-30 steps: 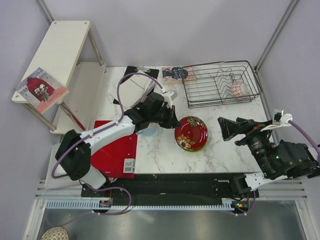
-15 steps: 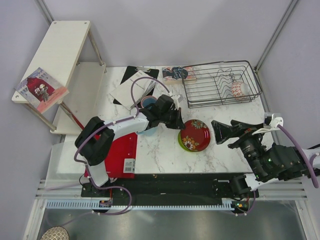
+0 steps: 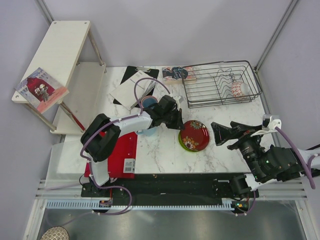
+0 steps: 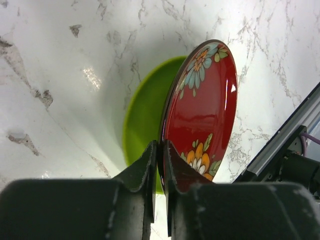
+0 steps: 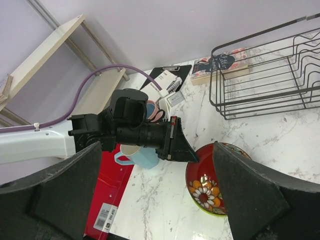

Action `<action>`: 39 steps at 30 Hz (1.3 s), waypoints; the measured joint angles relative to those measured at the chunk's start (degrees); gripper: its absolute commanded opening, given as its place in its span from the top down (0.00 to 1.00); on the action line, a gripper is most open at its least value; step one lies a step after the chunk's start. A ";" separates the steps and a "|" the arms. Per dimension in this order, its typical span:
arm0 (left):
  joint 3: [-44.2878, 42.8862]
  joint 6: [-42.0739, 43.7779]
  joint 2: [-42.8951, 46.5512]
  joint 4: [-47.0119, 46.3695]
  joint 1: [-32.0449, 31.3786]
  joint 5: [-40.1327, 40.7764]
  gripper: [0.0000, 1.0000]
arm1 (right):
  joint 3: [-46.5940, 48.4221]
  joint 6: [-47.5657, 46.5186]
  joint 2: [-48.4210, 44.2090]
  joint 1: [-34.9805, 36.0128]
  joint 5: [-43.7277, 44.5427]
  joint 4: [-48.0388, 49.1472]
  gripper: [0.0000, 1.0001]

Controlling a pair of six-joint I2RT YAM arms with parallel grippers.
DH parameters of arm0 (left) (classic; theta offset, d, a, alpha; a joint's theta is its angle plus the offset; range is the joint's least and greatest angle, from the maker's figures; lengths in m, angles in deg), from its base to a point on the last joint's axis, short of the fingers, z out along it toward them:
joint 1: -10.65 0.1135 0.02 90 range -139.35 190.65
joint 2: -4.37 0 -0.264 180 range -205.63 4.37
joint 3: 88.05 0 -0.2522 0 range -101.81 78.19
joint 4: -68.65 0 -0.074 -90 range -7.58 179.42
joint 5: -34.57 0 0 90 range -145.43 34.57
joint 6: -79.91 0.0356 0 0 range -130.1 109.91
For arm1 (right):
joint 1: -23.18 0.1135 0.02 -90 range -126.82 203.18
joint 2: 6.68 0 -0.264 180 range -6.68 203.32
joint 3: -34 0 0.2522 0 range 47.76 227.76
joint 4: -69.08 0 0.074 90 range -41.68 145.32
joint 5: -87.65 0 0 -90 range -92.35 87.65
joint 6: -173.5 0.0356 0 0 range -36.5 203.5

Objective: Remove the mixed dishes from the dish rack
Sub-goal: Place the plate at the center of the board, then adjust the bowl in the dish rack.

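My left gripper [image 3: 176,123] is shut on the rim of the dark red floral plate [image 3: 194,135]. It holds the plate tilted, low over the lime-green plate [image 3: 181,143] lying on the table. The left wrist view shows the gripper [image 4: 160,150] pinching the red plate [image 4: 205,107] above the green plate [image 4: 142,115]. My right gripper [image 3: 216,132] is open and empty, just right of the plates. The light blue handled mug [image 5: 139,156] and the pink cup [image 5: 159,112] stand behind the left arm. The dish rack [image 3: 220,82] at the back right holds the small red-patterned bowl [image 3: 239,90].
A flat red board [image 3: 117,150] lies at the table's left front. A black clipboard with papers [image 3: 132,82] and a small book [image 3: 175,74] lie at the back. The pale wooden shelf unit [image 3: 55,55] stands at the far left.
My left gripper has lowered the red floral plate onto or just above the green plate. My right gripper has moved slightly left, toward the plates.
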 measured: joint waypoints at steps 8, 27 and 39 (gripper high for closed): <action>-0.04 0.26 0.39 3.04 0.31 2.08 0.29 | -0.81 0.20 -0.26 0.00 0.00 0.04 0.02; 0.13 2.75 26.82 8.39 -1.64 8.63 0.01 | 1.40 0.68 4.63 0.00 0.00 -0.42 0.03; 9.31 3.58 43.01 11.72 -4.87 14.58 0.01 | 15.56 -5.20 27.08 -21.73 -8.48 0.17 0.02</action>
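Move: The left fingers still pinch the left rim of the tilted red flowered plate; its place, the green plate's middle, lies about 5 cm right, 6 cm back and 3 cm below. From that hand the blue mug stands some 19 cm left and 3 cm back, the pink cup 18 cm left and 13 cm ahead, the rack's middle 22 cm right and 24 cm ahead. From the open right hand the green plate is roughly 10 cm ahead, 6 cm left and 34 cm below. Left fingers open wide, release the red plate and rise 20 cm, back-left; right hand advances 8 cm forward-left. ##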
